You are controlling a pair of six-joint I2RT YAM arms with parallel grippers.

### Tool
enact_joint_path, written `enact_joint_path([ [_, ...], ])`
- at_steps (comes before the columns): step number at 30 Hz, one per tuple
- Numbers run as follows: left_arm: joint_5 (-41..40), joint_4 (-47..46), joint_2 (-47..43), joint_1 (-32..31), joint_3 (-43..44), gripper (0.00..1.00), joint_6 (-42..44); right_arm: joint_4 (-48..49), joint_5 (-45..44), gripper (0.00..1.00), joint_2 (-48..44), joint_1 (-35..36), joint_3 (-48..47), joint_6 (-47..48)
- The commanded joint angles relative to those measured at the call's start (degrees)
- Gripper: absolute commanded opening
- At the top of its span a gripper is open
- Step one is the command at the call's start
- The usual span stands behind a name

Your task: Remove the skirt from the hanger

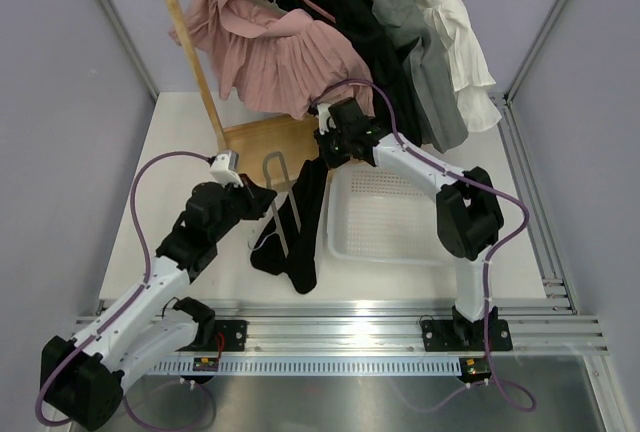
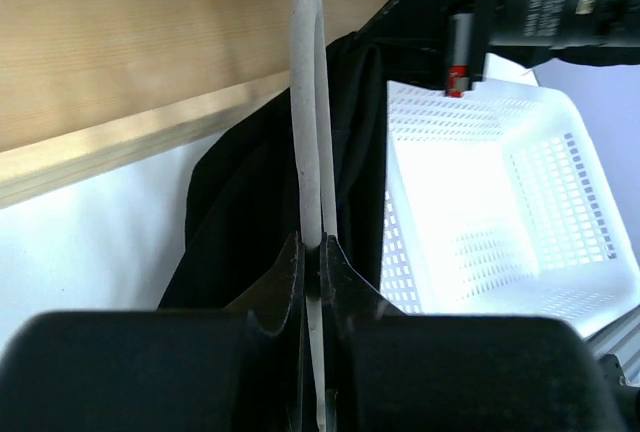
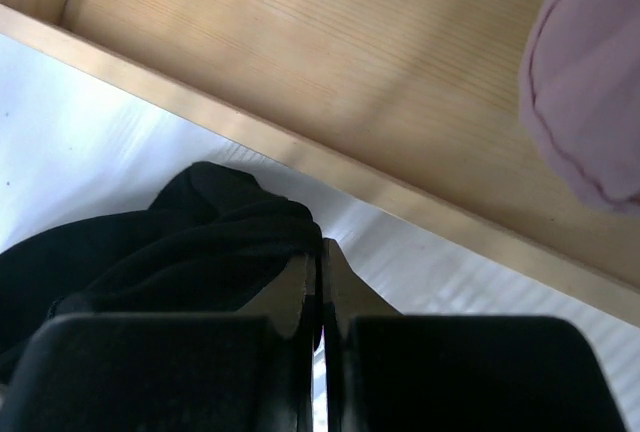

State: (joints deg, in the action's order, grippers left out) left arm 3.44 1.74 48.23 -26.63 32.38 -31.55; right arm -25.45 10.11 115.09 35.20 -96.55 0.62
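Note:
A black skirt (image 1: 300, 222) lies stretched on the white table between the two arms, still on a hanger whose white rounded end sticks out toward the rack. My left gripper (image 1: 268, 200) is shut on the hanger's bar. In the left wrist view the white loop (image 2: 310, 102) runs straight into the closed jaws of the left gripper (image 2: 312, 247), with the skirt (image 2: 250, 202) behind it. My right gripper (image 1: 325, 157) is at the skirt's upper end. In the right wrist view the right gripper (image 3: 320, 252) is shut on a fold of the skirt (image 3: 200, 242).
A white perforated basket (image 1: 390, 257) sits right of the skirt, also seen as the basket (image 2: 480, 192) in the left wrist view. Behind stands a wooden rack with its base board (image 1: 260, 137), hung with a pink garment (image 1: 270, 52), black ones and a grey-white one (image 1: 440, 42).

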Motion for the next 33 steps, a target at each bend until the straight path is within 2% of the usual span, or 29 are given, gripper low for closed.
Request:
enact_joint_path([
  [1,1.1,6.4,-1.6,-0.3,-0.9,0.00,1.8,4.4,-2.1,0.00,0.3,-2.0,-2.0,1.4],
  [3,-0.4,6.6,-2.3,-0.3,-0.3,0.00,1.0,3.3,1.9,0.00,0.3,-1.8,-2.3,1.9],
  [7,-8.3,9.4,-1.2,0.0,3.6,0.00,0.1,2.9,13.2,0.00,-1.5,-1.3,-0.4,5.3],
  [10,-12.3,7.3,-0.1,1.2,5.5,0.00,-2.9,2.5,23.0,0.00,-4.0,1.3,2.5,9.5],
  [12,-13.0,6.0,1.7,2.4,6.2,0.00,-5.4,2.1,24.3,0.00,-6.1,4.8,5.0,12.6],
  [16,-10.8,4.8,3.7,5.6,9.2,0.00,-8.0,1.2,20.5,0.00,-7.0,9.3,7.8,15.5],
  [21,-8.2,9.1,2.7,12.4,14.5,0.00,-8.1,-1.9,18.5,0.00,-5.2,9.4,8.6,19.4],
  [23,-7.8,9.9,2.3,14.1,15.3,0.00,-8.7,-2.2,21.3,0.00,-5.9,9.7,10.8,22.6],
  [27,-6.5,7.1,4.2,14.7,13.6,0.00,-13.4,-1.4,22.2,0.01,-10.6,11.8,15.4,28.3],
  [28,-5.7,5.7,4.9,14.8,13.4,0.00,-14.1,-1.4,22.7,0.12,-11.4,11.9,15.9,29.0],
  [30,-5.1,4.9,6.6,14.9,13.6,0.00,-15.6,-2.1,22.5,0.21,-13.5,11.9,16.4,31.4],
  [31,-5.3,4.9,7.0,14.9,13.8,0.00,-15.8,-2.8,22.5,0.35,-14.3,11.9,16.4,32.9],
  [33,-5.8,5.3,7.0,15.3,14.5,0.00,-16.0,-7.2,24.0,0.45,-15.9,11.9,16.2,39.8],
])
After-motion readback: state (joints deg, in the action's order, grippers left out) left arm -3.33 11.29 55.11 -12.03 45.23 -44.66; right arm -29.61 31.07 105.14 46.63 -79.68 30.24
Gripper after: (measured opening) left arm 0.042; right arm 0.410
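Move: The black skirt's middle lies about 18 cm back, 8 cm left and 8 cm below the right hand, which still pinches the skirt's far end. The white basket's middle is about 13 cm back and 16 cm right of that hand, some 9 cm lower. From the left hand, which holds the hanger, the skirt's middle is about 11 cm back, 5 cm right and 14 cm below; the rack base's front left corner is 9 cm left, level fore and aft, 16 cm below. Pull the right gripper back some 17 cm towards the skirt's middle, turning it counter-clockwise about 45 degrees, drifting left and dipping late; then open the fingers to nearly half. Meanwhile keep the left gripper shut on the hanger and carry it left and forward towards the rack's left post, swinging counter-clockwise and rising late, drawing the hanger's loop end away from the skirt. ##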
